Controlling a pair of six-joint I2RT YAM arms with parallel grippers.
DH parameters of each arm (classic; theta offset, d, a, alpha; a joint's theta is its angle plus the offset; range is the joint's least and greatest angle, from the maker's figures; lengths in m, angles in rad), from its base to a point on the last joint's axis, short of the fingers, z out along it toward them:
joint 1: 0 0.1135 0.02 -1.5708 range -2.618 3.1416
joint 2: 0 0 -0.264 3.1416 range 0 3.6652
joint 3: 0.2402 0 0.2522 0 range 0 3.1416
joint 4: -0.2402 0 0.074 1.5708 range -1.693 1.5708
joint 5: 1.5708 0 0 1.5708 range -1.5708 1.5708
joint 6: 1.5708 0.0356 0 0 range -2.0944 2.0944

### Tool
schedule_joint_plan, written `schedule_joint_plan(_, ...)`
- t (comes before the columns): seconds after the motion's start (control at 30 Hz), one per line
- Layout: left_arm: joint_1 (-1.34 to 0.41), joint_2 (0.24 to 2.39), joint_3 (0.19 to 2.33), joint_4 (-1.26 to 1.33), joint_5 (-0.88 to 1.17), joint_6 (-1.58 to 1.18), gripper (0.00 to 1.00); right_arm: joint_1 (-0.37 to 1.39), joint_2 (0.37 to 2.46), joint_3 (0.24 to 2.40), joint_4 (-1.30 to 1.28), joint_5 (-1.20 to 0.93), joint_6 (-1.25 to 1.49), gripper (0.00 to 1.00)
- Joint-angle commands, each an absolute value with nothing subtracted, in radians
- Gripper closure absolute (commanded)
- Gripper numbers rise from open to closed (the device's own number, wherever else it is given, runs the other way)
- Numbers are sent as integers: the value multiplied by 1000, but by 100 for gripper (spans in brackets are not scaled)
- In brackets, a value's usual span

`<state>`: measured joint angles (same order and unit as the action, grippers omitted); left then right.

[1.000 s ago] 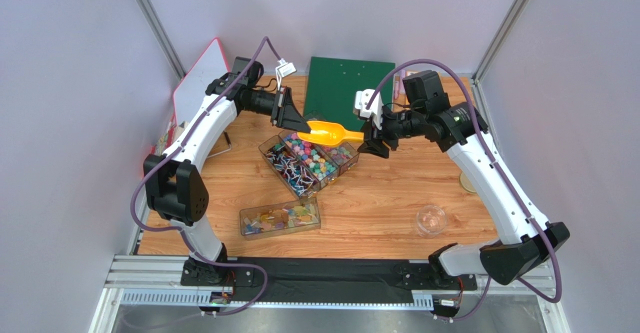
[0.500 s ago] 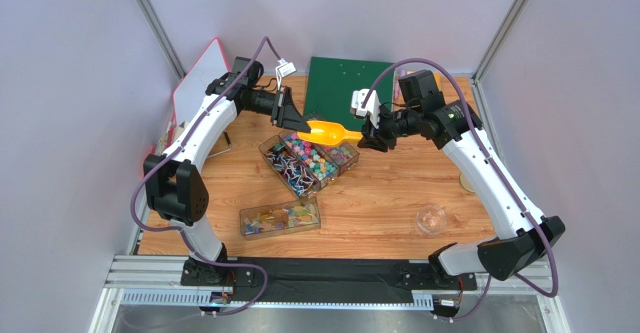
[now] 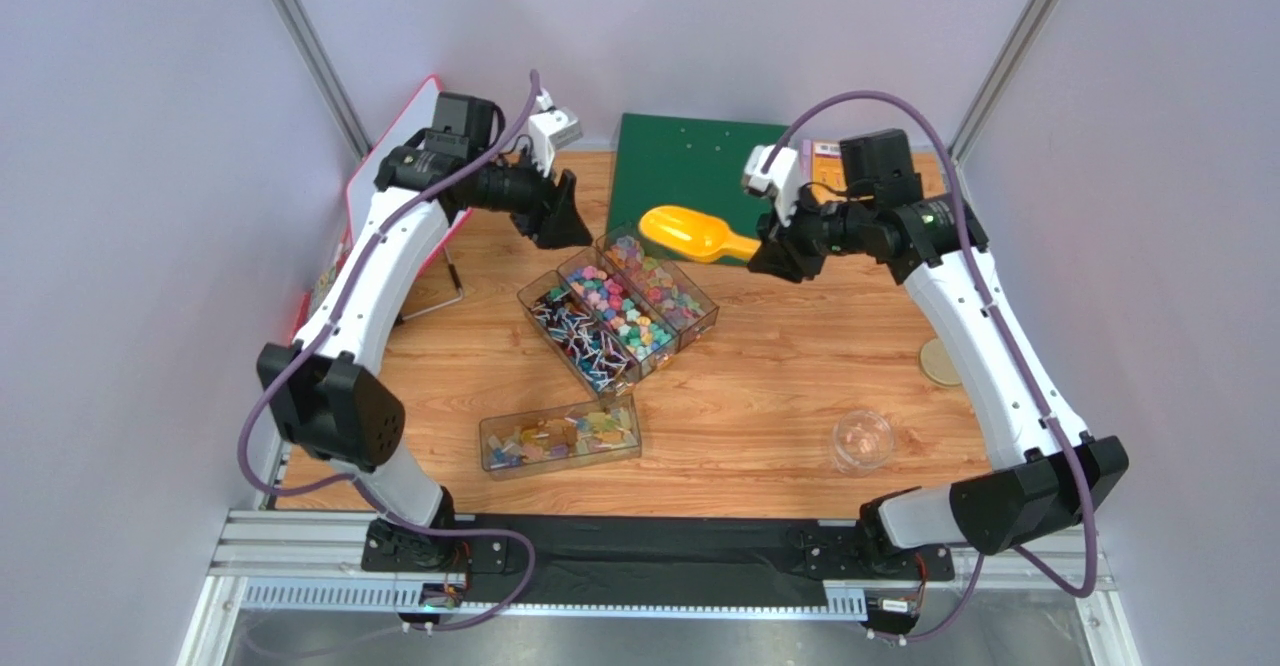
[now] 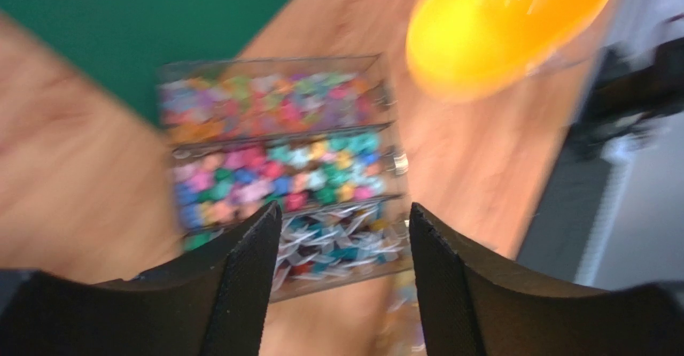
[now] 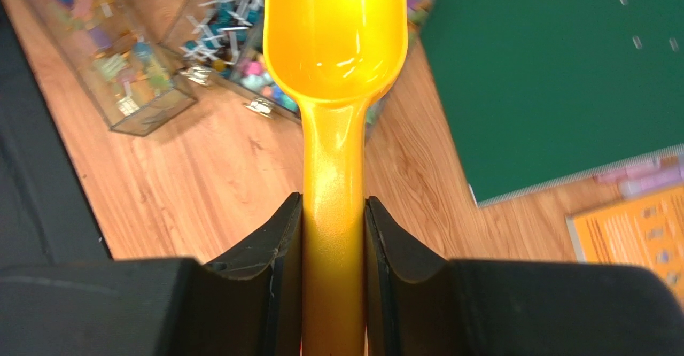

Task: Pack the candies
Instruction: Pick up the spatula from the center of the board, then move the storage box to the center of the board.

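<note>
The candies (image 3: 643, 294) (image 4: 277, 181) fill compartments of a clear divided box (image 3: 537, 303) at the table's middle. A yellow scoop (image 3: 684, 233) (image 5: 335, 35) hangs above the box's far end, its bowl empty. My right gripper (image 3: 763, 255) (image 5: 333, 212) is shut on the scoop's handle. My left gripper (image 3: 568, 225) (image 4: 345, 221) stands open to the left of the scoop and apart from it, nothing between its fingers. The left wrist view is blurred and shows the box below and the scoop (image 4: 506, 27) at upper right.
A second clear box (image 3: 559, 437) (image 5: 112, 59) of coloured bits lies near the front. A small clear cup (image 3: 864, 440) stands at front right, a round disc (image 3: 941, 362) beyond it. A green mat (image 3: 694, 168) (image 5: 554, 75) lies at the back, a whiteboard (image 3: 394, 171) at the left.
My left gripper has opened, let go of the scoop's bowl and drawn back to the left. The right gripper has closed on the handle and carried the scoop toward the back right.
</note>
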<state>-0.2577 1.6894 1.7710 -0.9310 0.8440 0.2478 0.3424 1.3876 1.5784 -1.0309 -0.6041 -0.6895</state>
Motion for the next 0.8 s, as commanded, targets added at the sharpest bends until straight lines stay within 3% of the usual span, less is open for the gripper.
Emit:
schedule_joint_plan(0.0, -251, 1456, 1504, -951, 595, 642, 33, 204, 1362, 1533, -954, -566, -554, 100)
schedule_joint_plan(0.13, -394, 1325, 1339, -1118, 517, 871, 48, 126, 1353, 1468, -948, -545, -537, 100)
schedule_joint_plan(0.17, -422, 1324, 1319, -1167, 494, 886, 56, 118, 1348, 1454, -950, -542, -535, 100)
schedule_joint_plan(0.27, -491, 1333, 1246, -1167, 473, 873, 74, 104, 1339, 1439, -953, -528, -535, 100)
schedule_joint_plan(0.47, -528, 1373, 1183, -1166, 482, 824, 100, 103, 1327, 1436, -963, -523, -540, 100)
schedule_joint_plan(0.77, -554, 1520, 1120, -1209, 373, 836, 100, 104, 1312, 1428, -971, -522, -537, 100)
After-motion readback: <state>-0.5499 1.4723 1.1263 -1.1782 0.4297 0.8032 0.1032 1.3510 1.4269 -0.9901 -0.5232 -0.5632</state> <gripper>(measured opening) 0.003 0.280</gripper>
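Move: The front candy box lies some 21 cm back from the left hand, 3 cm to its left and 26 cm below. The three-part candy box is nearer, about 2 cm back and 5 cm right of that hand, equally low. From the right hand, already holding the spatula by its handle, the front candy box is about 15 cm back and 25 cm left; the three-part box is 4 cm ahead and 17 cm left, the glass bowl 16 cm back and 18 cm right, all some 26 cm below. The spatula, kept in the right fingers, is drawn some 8 cm to the right and a little down, away from the three-part box, turning about 20 degrees clockwise, and then held nearly still. The empty left hand first veers left, then sweeps back and down, about 18 cm each, towards the front candy box, its fingers shutting on nothing as they tip to point steeply down. ##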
